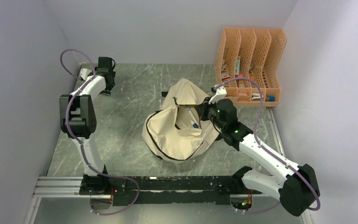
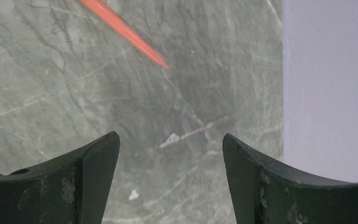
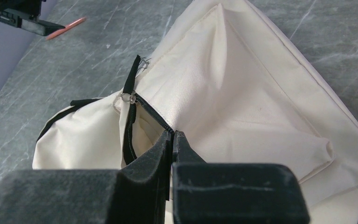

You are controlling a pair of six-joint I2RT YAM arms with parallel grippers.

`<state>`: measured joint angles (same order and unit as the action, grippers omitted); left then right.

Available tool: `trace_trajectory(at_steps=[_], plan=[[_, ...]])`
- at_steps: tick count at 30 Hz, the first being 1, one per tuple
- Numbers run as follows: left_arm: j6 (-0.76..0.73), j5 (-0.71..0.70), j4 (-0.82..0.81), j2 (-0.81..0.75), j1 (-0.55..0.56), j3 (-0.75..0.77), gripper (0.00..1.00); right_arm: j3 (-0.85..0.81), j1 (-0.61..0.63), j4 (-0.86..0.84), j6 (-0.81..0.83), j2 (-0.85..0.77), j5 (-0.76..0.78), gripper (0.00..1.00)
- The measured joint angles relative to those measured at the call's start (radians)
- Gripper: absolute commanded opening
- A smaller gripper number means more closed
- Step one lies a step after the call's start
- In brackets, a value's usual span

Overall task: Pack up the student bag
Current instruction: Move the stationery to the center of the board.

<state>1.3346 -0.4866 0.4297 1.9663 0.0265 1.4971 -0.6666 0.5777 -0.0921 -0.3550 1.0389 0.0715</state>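
Note:
The student bag [image 1: 175, 135], a cream fabric backpack with black zippers, lies slumped in the middle of the table, its opening gaping. My right gripper [image 1: 201, 112] reaches in from the right. In the right wrist view it [image 3: 173, 134] is shut on the zipper edge of the student bag [image 3: 242, 93] at the mouth. My left gripper [image 1: 106, 89] hangs over the far left of the table, well away from the bag. In the left wrist view it [image 2: 170, 140] is open above bare tabletop, with an orange pen [image 2: 123, 30] lying beyond the fingertips. The same pen [image 3: 65, 27] shows in the right wrist view.
An orange perforated file organizer [image 1: 251, 51] stands at the back right, with small items in its slots. White walls close in on the left, back and right. The left wall [image 2: 328, 84] is close beside my left gripper.

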Motion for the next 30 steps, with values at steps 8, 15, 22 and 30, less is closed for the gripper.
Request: trace_trajectory(at_steps=[8, 15, 22, 30], plan=[[0.149, 0.046, 0.083, 0.126, -0.118, 0.13, 0.79, 0.007, 0.0, 0.0, 0.004, -0.009, 0.019, 0.0], [0.233, 0.116, 0.175, 0.236, -0.175, 0.253, 0.76, 0.007, 0.0, -0.001, 0.005, -0.008, 0.023, 0.0], [0.29, 0.184, 0.248, 0.307, -0.192, 0.334, 0.72, 0.007, 0.0, -0.001, 0.011, -0.007, 0.025, 0.0], [0.322, 0.245, 0.293, 0.35, -0.219, 0.386, 0.38, 0.007, 0.0, -0.001, 0.012, -0.006, 0.026, 0.0]])
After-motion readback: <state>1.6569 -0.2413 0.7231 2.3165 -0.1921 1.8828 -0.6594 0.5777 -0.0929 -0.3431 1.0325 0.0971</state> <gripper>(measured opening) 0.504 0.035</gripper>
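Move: Off to the left hand's left, about 12 cm away, lies the red pen, its middle roughly 1 cm nearer the base than the hand and 9 cm lower; it slants so that its clip end reaches nearest the hand. The beige bag stands some 44 cm to this hand's right, 16 cm back and 6 cm lower. From the right hand, still pinching the bag's zipper edge, the pen lies about 65 cm left, 20 cm ahead and 19 cm below. Swinging left about 7 cm while easing slightly forward and sinking, the left hand comes over the clip end of the red pen, then drops mostly straight down, some 7 cm lower in all. The wrist turns about 20 degrees counter-clockwise and tilts the fingers more steeply down; late on they close from wide to half open, astride that end. ##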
